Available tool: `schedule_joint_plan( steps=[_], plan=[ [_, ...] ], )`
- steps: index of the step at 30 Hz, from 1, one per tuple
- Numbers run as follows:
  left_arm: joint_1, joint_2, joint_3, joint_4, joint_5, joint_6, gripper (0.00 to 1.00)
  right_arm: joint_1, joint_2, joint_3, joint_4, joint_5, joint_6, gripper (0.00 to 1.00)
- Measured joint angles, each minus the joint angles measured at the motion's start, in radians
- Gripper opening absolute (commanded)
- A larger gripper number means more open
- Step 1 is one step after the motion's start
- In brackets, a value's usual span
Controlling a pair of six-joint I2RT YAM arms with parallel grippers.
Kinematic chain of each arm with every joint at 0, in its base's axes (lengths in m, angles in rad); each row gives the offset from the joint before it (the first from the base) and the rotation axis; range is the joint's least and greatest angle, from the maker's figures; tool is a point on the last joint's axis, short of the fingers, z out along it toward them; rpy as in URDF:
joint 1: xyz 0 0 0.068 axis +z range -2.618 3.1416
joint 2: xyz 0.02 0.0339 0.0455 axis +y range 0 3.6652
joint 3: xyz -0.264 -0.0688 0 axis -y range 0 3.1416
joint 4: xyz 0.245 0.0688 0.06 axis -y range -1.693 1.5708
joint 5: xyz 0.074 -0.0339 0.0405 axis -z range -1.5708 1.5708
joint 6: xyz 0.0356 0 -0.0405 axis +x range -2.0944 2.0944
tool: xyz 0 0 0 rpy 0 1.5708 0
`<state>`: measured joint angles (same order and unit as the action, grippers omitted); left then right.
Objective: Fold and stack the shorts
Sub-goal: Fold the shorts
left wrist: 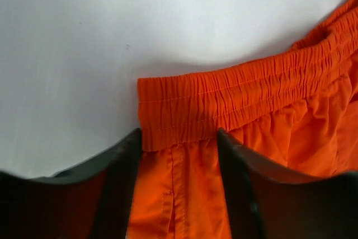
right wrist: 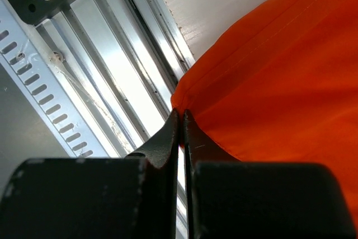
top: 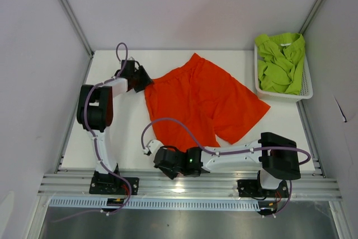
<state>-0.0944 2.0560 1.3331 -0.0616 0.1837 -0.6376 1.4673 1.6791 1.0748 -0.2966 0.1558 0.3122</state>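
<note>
The orange-red shorts [top: 201,99] lie spread flat on the white table, waistband toward the far left. My left gripper [top: 142,79] sits at the waistband's left corner. In the left wrist view its jaws [left wrist: 178,135] stand apart, straddling the elastic band of the shorts [left wrist: 251,99], with the side seam between them. My right gripper [top: 168,158] is near the table's front edge, shut on a hem corner of the orange shorts [right wrist: 279,71]; the fabric is pinched at the fingertips [right wrist: 182,116]. The lime green shorts [top: 279,62] lie crumpled in the basket.
A white mesh basket [top: 306,90] stands at the table's far right corner. Aluminium rails [top: 190,186] run along the near edge, close under the right gripper [right wrist: 128,65]. Grey walls close in both sides.
</note>
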Motion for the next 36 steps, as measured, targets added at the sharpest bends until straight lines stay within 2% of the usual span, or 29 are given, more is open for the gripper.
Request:
schedule_joint_plan(
  steps=[1, 2, 4, 5, 6, 13, 18, 29, 36],
  plan=[
    [0.0, 0.004, 0.0, -0.002, 0.0, 0.005, 0.45, 0.002, -0.001, 0.0, 0.001, 0.0, 0.0, 0.0],
    [0.0, 0.009, 0.001, -0.002, 0.001, 0.005, 0.33, 0.003, -0.002, 0.0, 0.002, 0.0, 0.0, 0.0],
    [0.0, 0.018, 0.003, 0.0, 0.003, 0.0, 0.19, 0.006, -0.004, 0.0, 0.003, 0.0, 0.0, 0.0],
    [0.0, 0.022, 0.003, 0.0, 0.005, 0.002, 0.06, 0.008, -0.005, 0.0, 0.003, 0.0, 0.0, 0.0],
    [0.0, 0.026, 0.003, 0.0, 0.007, -0.002, 0.0, 0.01, -0.005, 0.0, 0.003, 0.0, -0.001, 0.0],
    [0.017, 0.029, 0.025, -0.027, 0.03, 0.008, 0.0, 0.025, -0.005, 0.0, 0.005, -0.003, -0.021, 0.0],
    [0.059, -0.002, 0.024, -0.108, 0.019, 0.009, 0.0, 0.043, -0.004, 0.022, 0.004, -0.013, -0.038, 0.0],
    [0.188, -0.229, -0.024, -0.394, -0.119, -0.075, 0.0, 0.136, -0.002, 0.111, 0.011, -0.029, -0.082, 0.0],
    [0.22, -0.326, -0.026, -0.6, -0.28, -0.188, 0.0, 0.162, -0.051, 0.111, -0.026, -0.041, -0.081, 0.0]
  ],
)
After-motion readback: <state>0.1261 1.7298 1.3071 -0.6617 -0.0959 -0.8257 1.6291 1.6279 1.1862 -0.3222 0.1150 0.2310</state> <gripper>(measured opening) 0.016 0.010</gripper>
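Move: The left end of the red shorts' waistband sits between my open left fingers, about 1 cm ahead and 1 cm below. The waistband's far peak is roughly 23 cm right and 15 cm ahead of that hand. My right hand already holds the near leg's hem corner; the slotted metal strip lies about 10 cm back, straight behind it and 6 cm below. From it, the waistband end is some 45 cm ahead and 9 cm left. I shut my left fingers on the waistband end while sinking about 1 cm, then carry it left some 14 cm, also back towards the base and upward, turning that wrist about 30 degrees counter-clockwise and tipping it further down. My right hand keeps its pinch on the hem corner and follows, back about 7 cm towards the slotted strip, rising nearly as much and swinging slightly left. ##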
